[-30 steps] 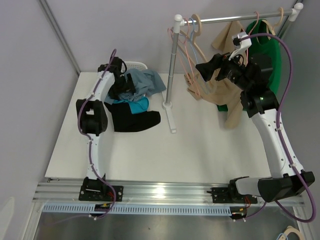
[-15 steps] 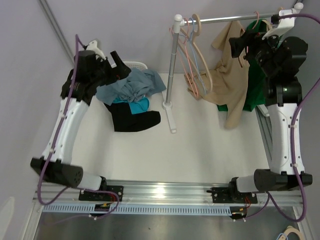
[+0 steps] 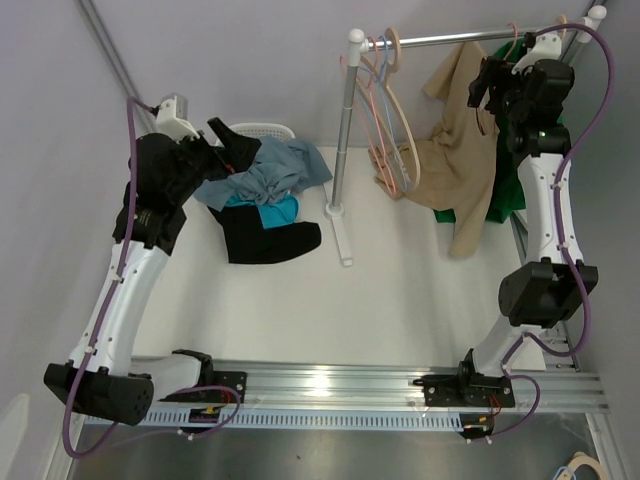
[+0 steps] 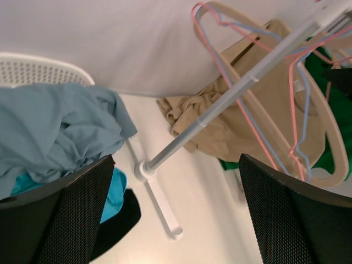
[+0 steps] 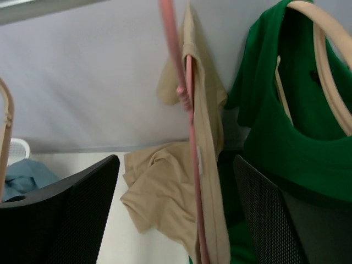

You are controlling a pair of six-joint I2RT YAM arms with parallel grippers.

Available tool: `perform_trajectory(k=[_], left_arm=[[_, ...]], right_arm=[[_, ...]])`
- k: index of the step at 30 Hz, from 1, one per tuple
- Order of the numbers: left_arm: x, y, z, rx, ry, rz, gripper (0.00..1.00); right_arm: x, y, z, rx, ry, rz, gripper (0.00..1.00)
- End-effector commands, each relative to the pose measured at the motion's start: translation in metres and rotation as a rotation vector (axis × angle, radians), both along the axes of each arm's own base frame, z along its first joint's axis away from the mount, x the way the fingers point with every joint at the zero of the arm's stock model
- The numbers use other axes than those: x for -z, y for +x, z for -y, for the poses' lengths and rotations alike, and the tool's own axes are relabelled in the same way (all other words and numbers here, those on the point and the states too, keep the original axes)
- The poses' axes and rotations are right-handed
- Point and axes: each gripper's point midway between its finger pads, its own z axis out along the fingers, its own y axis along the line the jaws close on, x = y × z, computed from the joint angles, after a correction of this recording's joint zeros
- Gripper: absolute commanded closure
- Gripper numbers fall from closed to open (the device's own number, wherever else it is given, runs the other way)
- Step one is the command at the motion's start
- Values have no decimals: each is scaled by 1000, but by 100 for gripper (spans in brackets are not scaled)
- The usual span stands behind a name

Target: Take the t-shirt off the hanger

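Note:
A tan t-shirt (image 3: 450, 170) hangs askew from a pink wire hanger (image 5: 190, 137) on the rail (image 3: 450, 38), part of it bunched to the lower left. In the right wrist view the tan t-shirt (image 5: 165, 203) and hanger lie straight ahead between my fingers. My right gripper (image 3: 482, 85) is open and empty, high up by the rail just right of the shirt's top; it also shows in its own view (image 5: 176, 220). My left gripper (image 3: 232, 145) is open and empty, raised over the clothes pile; it also shows in its own view (image 4: 176, 214).
A green t-shirt (image 3: 512, 190) on a wooden hanger (image 5: 330, 66) hangs right of the tan one. Several empty hangers (image 3: 390, 110) hang by the rack's pole (image 3: 343, 140). A blue-grey, teal and black clothes pile (image 3: 265, 195) lies beside a white basket (image 3: 262, 131).
My right arm has moved from the middle of the tan shirt to the rail beside its top. My left arm has lifted off the clothes pile and now hovers above it.

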Motion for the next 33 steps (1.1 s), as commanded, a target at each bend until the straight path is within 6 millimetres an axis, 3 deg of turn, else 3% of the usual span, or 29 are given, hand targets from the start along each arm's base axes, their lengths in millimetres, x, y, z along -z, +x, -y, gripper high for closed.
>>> perform_trajectory(k=[1, 2, 5, 6, 7, 11, 16, 20, 23, 24, 28, 29, 33], left_arm=[[-50, -8, 10, 56, -59, 188, 0], [-50, -4, 12, 61, -60, 192, 0], [-44, 5, 19, 81, -55, 189, 0], [-42, 8, 21, 87, -53, 185, 0], [-40, 9, 23, 93, -51, 181, 1], [-37, 12, 28, 109, -39, 175, 1], [-38, 10, 30, 109, -20, 189, 0], [-38, 7, 33, 115, -12, 191, 1], [-42, 4, 37, 124, -8, 210, 1], [-43, 2, 39, 130, -5, 214, 0], [-46, -4, 45, 147, 6, 228, 1], [-49, -8, 47, 153, 9, 240, 0], [-55, -19, 52, 163, 36, 282, 0]], right_arm=[[-45, 8, 14, 39, -35, 171, 12], [-48, 11, 18, 47, -34, 189, 13], [-42, 27, 24, 38, -17, 197, 28], [-42, 30, 22, 24, -11, 201, 41], [-44, 32, 21, 16, -9, 210, 44], [-38, 47, 21, 8, 15, 224, 100], [-35, 55, 17, -36, 33, 210, 100], [-51, 50, 5, -96, 49, 250, 100], [-77, 39, -2, -132, 52, 289, 100], [-94, 32, -5, -142, 46, 319, 100], [-112, 8, -17, -199, 55, 319, 100], [-128, -8, -22, -211, 57, 347, 100], [-138, -37, -29, -226, 70, 347, 100]])
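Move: The pink hanger's neck, holding the tan t-shirt, is about 5 cm ahead of the open right hand, 2 cm to its right and 2 cm above it. The rail runs some 8 cm above the hand and 6 cm ahead. The green t-shirt hangs roughly 12 cm to the hand's right, 6 cm farther out and 20 cm lower; the empty hangers are about 22 cm left, 3 cm out and 8 cm lower. From the left hand, the neck is around 60 cm right and 20 cm ahead, at about equal height. The pink hanger's neck is pinched just below its hook as the right hand reaches forward about 5 cm and shuts its fingers on it. That hand then lifts some 5 cm and draws back about 3 cm and leftwards to unhook the hanger, turning slightly counter-clockwise with its fingers tipping up. The open left hand drifts about 5 cm right, towards the tan t-shirt, and rises a little. ##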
